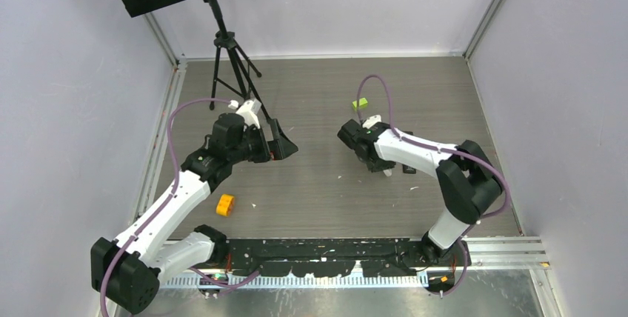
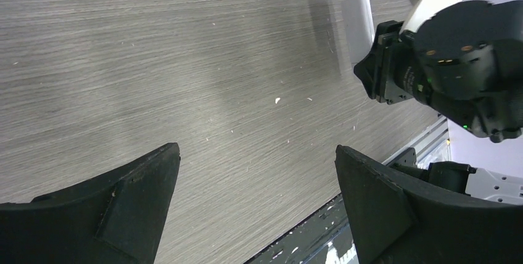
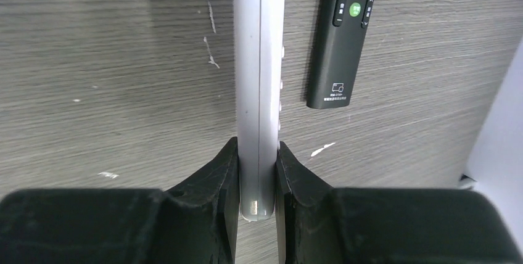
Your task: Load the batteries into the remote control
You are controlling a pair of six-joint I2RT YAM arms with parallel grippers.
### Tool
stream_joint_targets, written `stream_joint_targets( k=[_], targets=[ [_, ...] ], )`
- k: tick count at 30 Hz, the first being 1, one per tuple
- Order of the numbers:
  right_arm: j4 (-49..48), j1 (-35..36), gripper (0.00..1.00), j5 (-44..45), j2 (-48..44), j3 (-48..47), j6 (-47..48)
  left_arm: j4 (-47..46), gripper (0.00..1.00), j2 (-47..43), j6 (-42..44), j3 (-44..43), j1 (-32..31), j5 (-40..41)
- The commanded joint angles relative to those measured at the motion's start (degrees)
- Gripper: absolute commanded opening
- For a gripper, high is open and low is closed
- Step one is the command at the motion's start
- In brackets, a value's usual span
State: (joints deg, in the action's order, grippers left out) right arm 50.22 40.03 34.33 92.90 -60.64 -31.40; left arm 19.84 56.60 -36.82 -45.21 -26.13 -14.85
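Observation:
My right gripper [image 3: 258, 147] is shut on the near end of a slim white remote [image 3: 259, 60], held on its edge above the table. A black remote [image 3: 342, 36] with a green button lies flat just right of it. In the top view the right gripper [image 1: 372, 163] is right of centre, with the white remote [image 1: 389, 171] and the black remote [image 1: 409, 170] beside it. My left gripper [image 1: 284, 141] is open and empty, left of centre. In the left wrist view its jaws [image 2: 256, 148] stand wide apart over bare table, and the white remote [image 2: 359, 26] shows. No batteries are in view.
A lime-green block [image 1: 360, 103] lies behind the right gripper. A chunky orange block [image 1: 225, 204] lies near the left arm. A black tripod [image 1: 226, 58] with a perforated panel stands at the back left. Walls enclose the table.

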Motion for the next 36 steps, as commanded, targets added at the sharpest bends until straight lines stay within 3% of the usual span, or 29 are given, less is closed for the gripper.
stream_joint_targets(
  k=[1,8,16,21,25,31,34,36],
  targets=[
    [1.64,1.74,0.02,7.05,2.72,-3.27,-0.83,0.47,1.00,-1.22,1.56,-1.12,0.11,0.78],
    [1.27,3.90,0.30,5.61,9.12,-4.45,-0.77,0.97,1.00,-1.28,1.65,-1.17,0.11,0.93],
    [-0.50,5.38,0.46,0.71,9.60,-4.50,0.17,3.96,1.00,-1.86,2.91,-2.51,0.11,2.92],
    [-3.50,5.41,0.67,-7.67,5.32,-2.97,0.77,9.05,1.00,-1.62,4.50,-5.44,0.11,3.26],
    [-5.23,5.41,0.73,-9.79,-3.10,-1.72,0.41,15.78,1.00,-1.17,6.20,-9.84,0.11,5.63],
    [-2.99,5.32,0.75,3.58,-21.33,-0.54,-3.88,21.94,1.00,-4.58,7.70,-12.76,0.11,11.58],
    [0.63,5.24,0.86,13.81,-31.66,-1.28,-5.52,23.71,1.00,-8.57,8.43,-13.15,0.11,15.88],
    [4.19,5.15,0.88,19.81,-38.60,-3.17,-5.06,24.35,1.00,-12.11,9.73,-12.96,0.11,18.22]
  ],
)
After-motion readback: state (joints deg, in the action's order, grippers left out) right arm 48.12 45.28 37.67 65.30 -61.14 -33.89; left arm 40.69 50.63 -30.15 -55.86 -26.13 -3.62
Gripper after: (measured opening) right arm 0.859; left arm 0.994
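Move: The right gripper still grips the white remote on its edge, buttons facing right. The bare spot to lay it on is about 4 cm ahead, 3 cm left and some 5 cm below. The black remote lies about 6 cm ahead and 7 cm right of this hand, the green block some 22 cm ahead and 8 cm left, both at table height. From the empty left gripper, the spot is about 3 cm ahead, 28 cm right and 18 cm below. Lower the right gripper about 3.5 cm to the table left of the black remote, opening the fingers on the way down and drifting slightly left to let go of the white remote. Then lift the open hand clear, some 15 cm straight up, tipping the fingers forward and up. Meanwhile draw the open, empty left gripper about 5 cm left, dipping slightly before it rises. ##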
